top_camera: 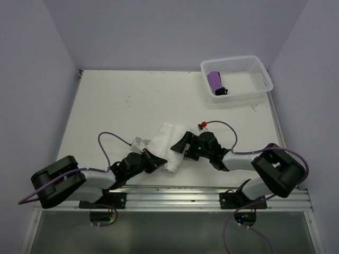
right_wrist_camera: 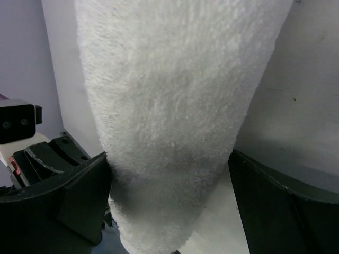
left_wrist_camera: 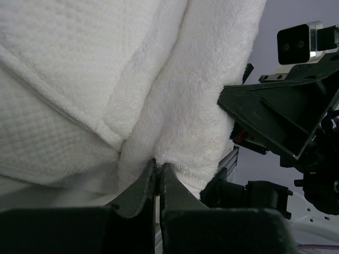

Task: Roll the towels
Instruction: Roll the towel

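The white towel (top_camera: 170,144) lies partly rolled on the table between my two grippers, and it fills the left wrist view (left_wrist_camera: 159,79) and the right wrist view (right_wrist_camera: 169,106). My left gripper (top_camera: 158,161) is at the roll's near end. Its tips (left_wrist_camera: 158,163) are shut, and the cloth puckers into them. My right gripper (top_camera: 183,146) straddles the roll from the right with its jaws wide open (right_wrist_camera: 168,159). Its left finger (right_wrist_camera: 90,185) touches the cloth; its right finger (right_wrist_camera: 265,196) stands off it. The purple towel (top_camera: 214,81) lies rolled in the basket.
The white perforated basket (top_camera: 262,69) stands at the back right corner of the table. The aluminium rail (top_camera: 175,197) with both arm bases runs along the near edge. Purple cables loop beside each arm. Walls close in the left, right and back sides.
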Robot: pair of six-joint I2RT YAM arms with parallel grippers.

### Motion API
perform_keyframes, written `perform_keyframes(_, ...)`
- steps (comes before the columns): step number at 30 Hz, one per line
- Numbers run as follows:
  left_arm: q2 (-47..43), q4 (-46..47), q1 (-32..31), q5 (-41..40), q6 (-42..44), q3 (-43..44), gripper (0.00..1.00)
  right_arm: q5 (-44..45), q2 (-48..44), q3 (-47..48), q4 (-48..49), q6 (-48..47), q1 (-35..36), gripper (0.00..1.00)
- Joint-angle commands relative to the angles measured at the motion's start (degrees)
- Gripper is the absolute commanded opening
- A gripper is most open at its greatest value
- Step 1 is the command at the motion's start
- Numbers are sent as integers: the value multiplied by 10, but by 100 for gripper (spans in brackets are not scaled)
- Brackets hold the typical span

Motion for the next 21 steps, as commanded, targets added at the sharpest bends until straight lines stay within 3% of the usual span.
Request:
perform_keyframes(1, 21, -6, 5, 14, -15, -21, 0, 29, 36, 5, 66, 20, 20, 89)
perform_keyframes(4, 22, -2, 6, 15, -15, -24, 0, 49, 38, 22, 37, 32, 26, 75)
perform_keyframes(5, 22, -2, 7, 16, -12, -25, 0, 55, 35, 29, 15, 32, 26, 62)
perform_keyframes(8, 15, -15, 7, 13, 7, -21, 0, 79, 17, 65, -85, 29, 26, 52)
perform_keyframes(11, -6, -54, 7, 2, 42, -6, 19, 94, 12, 116, -196, 21, 25, 45)
perform_keyframes(12, -14, -71, 7, -10, 52, -1, 32, 97, 15, 131, -222, 17, 26, 42)
perform_keyframes(15, -61, -127, 7, -35, 89, 15, 54, 101, 31, 179, -307, 6, 26, 36)
perform_keyframes(18, -118, -199, 6, -67, 125, 36, 65, 108, 46, 208, -353, 2, 25, 35)
perform_keyframes(21, -173, -259, 5, -101, 177, 59, 70, 111, 59, 232, -389, 0, 26, 35)
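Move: The middle of the rolled part of the towel lies about 1 cm left of the right hand and 2 cm below, level fore and aft, between its wide-open fingers. From the left hand, already shut on the roll's near side, it is roughly 6 cm ahead, 6 cm right and 1 cm below. The loose unrolled part is some 9 cm left of the right hand, 4 cm ahead and 3 cm below. Right fingers close to half-open, pinching the roll, hand going about 2 cm forward; left opens, backing 2 cm left. ##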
